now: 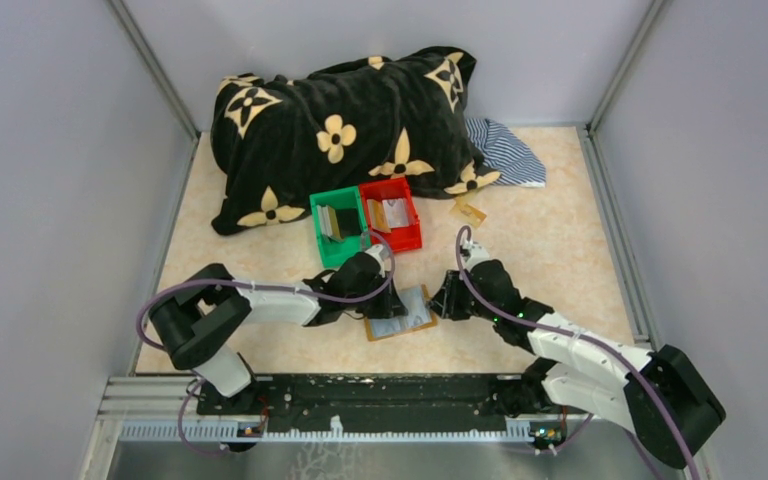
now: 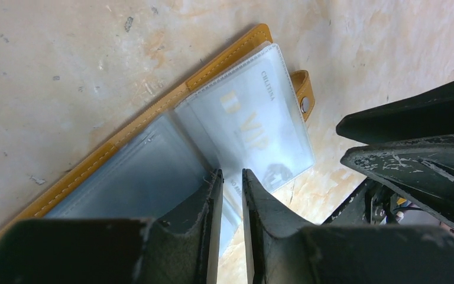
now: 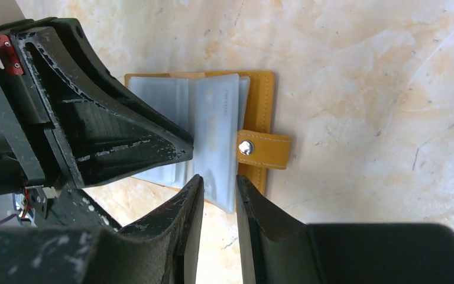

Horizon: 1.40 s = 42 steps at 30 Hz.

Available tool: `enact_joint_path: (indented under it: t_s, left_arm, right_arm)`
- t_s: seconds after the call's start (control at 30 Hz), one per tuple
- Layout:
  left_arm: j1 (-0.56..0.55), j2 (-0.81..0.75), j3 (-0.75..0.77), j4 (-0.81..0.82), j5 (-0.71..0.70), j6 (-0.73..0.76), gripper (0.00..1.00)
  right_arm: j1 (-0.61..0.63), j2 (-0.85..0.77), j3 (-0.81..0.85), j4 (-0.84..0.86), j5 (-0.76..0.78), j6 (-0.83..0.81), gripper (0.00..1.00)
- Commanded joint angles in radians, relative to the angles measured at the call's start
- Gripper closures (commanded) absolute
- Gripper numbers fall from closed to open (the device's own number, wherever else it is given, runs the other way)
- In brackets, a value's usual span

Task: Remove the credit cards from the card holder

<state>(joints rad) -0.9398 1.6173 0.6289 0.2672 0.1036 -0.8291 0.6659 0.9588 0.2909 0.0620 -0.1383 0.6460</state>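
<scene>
The card holder lies open on the table between my two grippers, tan leather outside with clear grey sleeves inside. One sleeve shows a pale credit card with gold "VIP" lettering. My left gripper has its tips on the sleeves near the fold, jaws a narrow gap apart with nothing pinched. My right gripper is open, its tips straddling the near edge of a raised sleeve beside the strap tab. More credit cards sit in the green bin and the red bin.
The green bin and red bin stand side by side just behind the holder. A tan card lies loose on the table right of the red bin. A black flowered pillow and a striped cloth fill the back.
</scene>
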Motion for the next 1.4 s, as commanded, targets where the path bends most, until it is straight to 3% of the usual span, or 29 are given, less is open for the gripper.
enact_joint_path:
  t_s: [0.0, 0.47, 0.83, 1.13, 1.37]
  left_arm:
    - [0.005, 0.04, -0.004, -0.045, 0.008, 0.035, 0.75]
    - [0.005, -0.163, 0.034, -0.164, -0.032, 0.077, 0.75]
    - [0.005, -0.22, -0.093, -0.199, -0.058, 0.04, 0.76]
    - [0.007, -0.339, -0.183, -0.312, -0.186, 0.051, 0.76]
    - [0.007, -0.294, -0.175, -0.276, -0.166, 0.046, 0.76]
  right_arm:
    - [-0.003, 0.053, 0.037, 0.043, -0.036, -0.022, 0.73]
    - [-0.002, 0.111, 0.008, 0.139, -0.071, -0.013, 0.73]
    - [0.02, 0.153, -0.006, 0.198, -0.102, 0.008, 0.73]
    - [0.032, 0.055, -0.009, 0.092, -0.041, 0.007, 0.73]
    - [0.045, 0.036, -0.034, 0.095, -0.06, 0.026, 0.73]
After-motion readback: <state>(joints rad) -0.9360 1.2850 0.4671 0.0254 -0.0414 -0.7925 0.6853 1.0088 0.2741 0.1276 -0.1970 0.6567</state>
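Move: The holder lies open under both hands. The middle of its left page is about 4 cm to the left of the left hand, level with it fore and aft, and 1 cm below; the VIP page's middle is some 3 cm to that hand's right and 1 cm ahead. The red box is roughly 22 cm ahead and 3 cm to the left. From the right hand, the left page is about 11 cm to the left and 5 cm below; the strap is some 2 cm ahead, 2 cm to the left and 4 cm below. Up first: the left hand lifts about 4 cm clear of the seam beside the VIP page, then swings left and back and comes down on the left page, carrying on level to the left with its nearly shut fingers; in all about 7 cm left and 2 cm back. The right hand sinks about a centimetre, edges 2 cm left by the strap, then eases a little back and right. ##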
